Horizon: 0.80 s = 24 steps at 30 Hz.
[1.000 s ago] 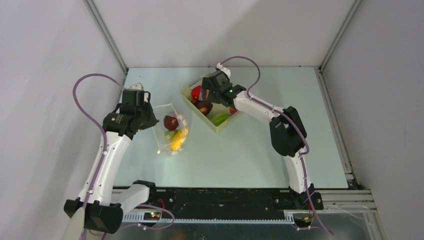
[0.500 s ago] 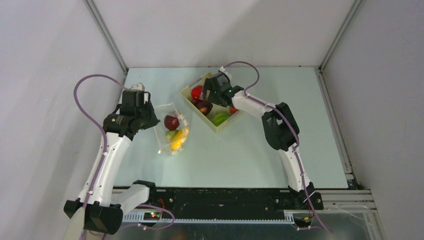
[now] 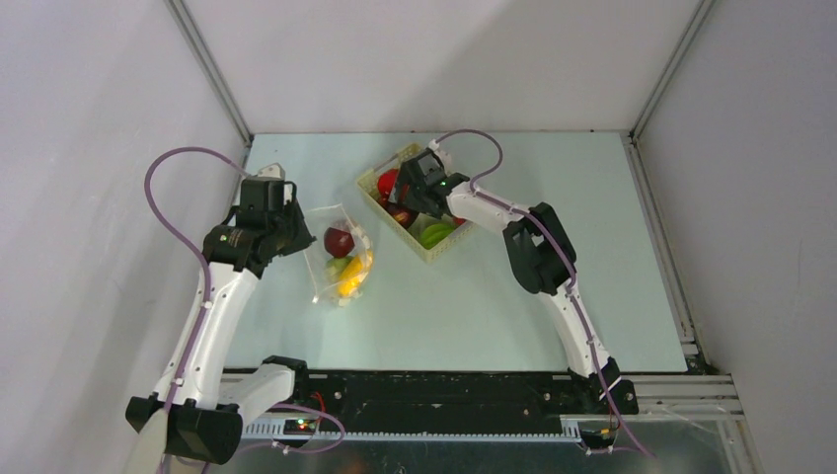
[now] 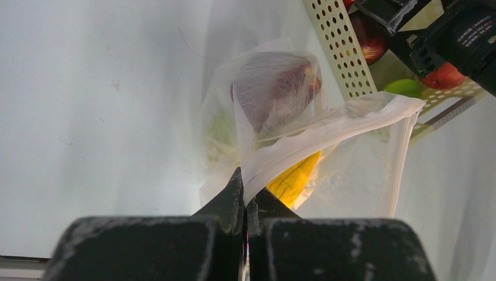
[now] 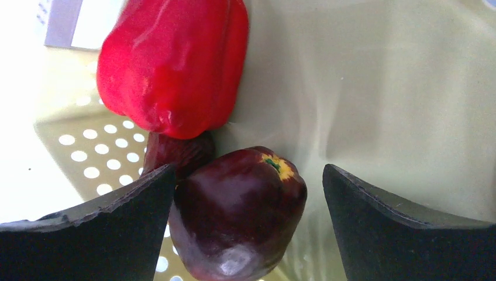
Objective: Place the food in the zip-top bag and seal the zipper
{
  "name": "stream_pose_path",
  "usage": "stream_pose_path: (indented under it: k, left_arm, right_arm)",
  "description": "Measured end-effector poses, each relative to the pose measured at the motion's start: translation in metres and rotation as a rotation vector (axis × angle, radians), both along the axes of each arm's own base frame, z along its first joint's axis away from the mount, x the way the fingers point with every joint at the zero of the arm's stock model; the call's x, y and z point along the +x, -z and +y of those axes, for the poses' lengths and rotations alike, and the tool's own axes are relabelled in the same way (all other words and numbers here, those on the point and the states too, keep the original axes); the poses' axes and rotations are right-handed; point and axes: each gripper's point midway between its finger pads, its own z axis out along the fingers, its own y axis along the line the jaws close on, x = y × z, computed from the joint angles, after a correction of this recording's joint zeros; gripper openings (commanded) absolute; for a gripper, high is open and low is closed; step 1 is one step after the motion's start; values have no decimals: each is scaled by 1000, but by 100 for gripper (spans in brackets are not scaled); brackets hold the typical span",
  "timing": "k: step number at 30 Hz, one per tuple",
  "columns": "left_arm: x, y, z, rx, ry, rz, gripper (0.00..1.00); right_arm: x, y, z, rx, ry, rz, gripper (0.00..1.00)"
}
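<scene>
The clear zip-top bag (image 3: 341,259) lies left of centre with a dark red piece, a green piece and a yellow piece (image 4: 295,177) inside. My left gripper (image 4: 245,196) is shut on the bag's mouth edge (image 4: 327,132) and holds it lifted open. My right gripper (image 5: 248,222) is open inside the pale yellow basket (image 3: 434,249), its fingers on either side of a dark purple fruit (image 5: 237,213). The left finger touches the fruit; the right finger stands apart from it. A red pepper (image 5: 172,64) lies just beyond, with another dark piece under it. A green piece (image 3: 435,234) lies in the basket.
The basket's perforated wall (image 5: 88,158) is close on the left of my right gripper. In the left wrist view the basket (image 4: 342,50) and the right gripper's black body (image 4: 462,35) are just past the bag. Grey enclosure walls surround the table.
My right gripper has moved further down and left into the basket, over the dark purple fruit. The left arm and the bag have stayed in place.
</scene>
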Motion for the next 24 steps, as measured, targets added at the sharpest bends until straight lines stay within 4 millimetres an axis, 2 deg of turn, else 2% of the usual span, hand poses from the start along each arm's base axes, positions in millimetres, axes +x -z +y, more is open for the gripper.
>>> stream_pose_path:
  k: [10,18,24]
  left_arm:
    - [0,-2,0,-1,0,-8,0]
    - [0,-2,0,-2,0,-10,0]
    - [0,-2,0,-3,1,-10,0]
  right_arm:
    - [-4,9,3,-33,16,17,99]
    - [-1,13,3,-37,32,13,87]
    - [1,12,3,-30,43,9,68]
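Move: Just below the right hand's open fingers lies the dark eggplant, about 1 cm ahead, 1 cm left and 2 cm down. From that hand, the red pepper is some 7 cm ahead, 4 cm left and 1 cm lower; the small dark vegetable is about 4 cm ahead, 5 cm left and 3 cm lower; the green pepper is 4 cm back, 6 cm right and 3 cm lower. From the left hand, the eggplant is roughly 20 cm ahead, 16 cm right and 17 cm below. Sinking a little over 1 cm inside the basket with its fingers wide, the right hand settles astride the eggplant, then stays there while the fingers close by about a quarter of their range. The pads come in against the eggplant's two sides to pinch it; the wrist hardly turns. ##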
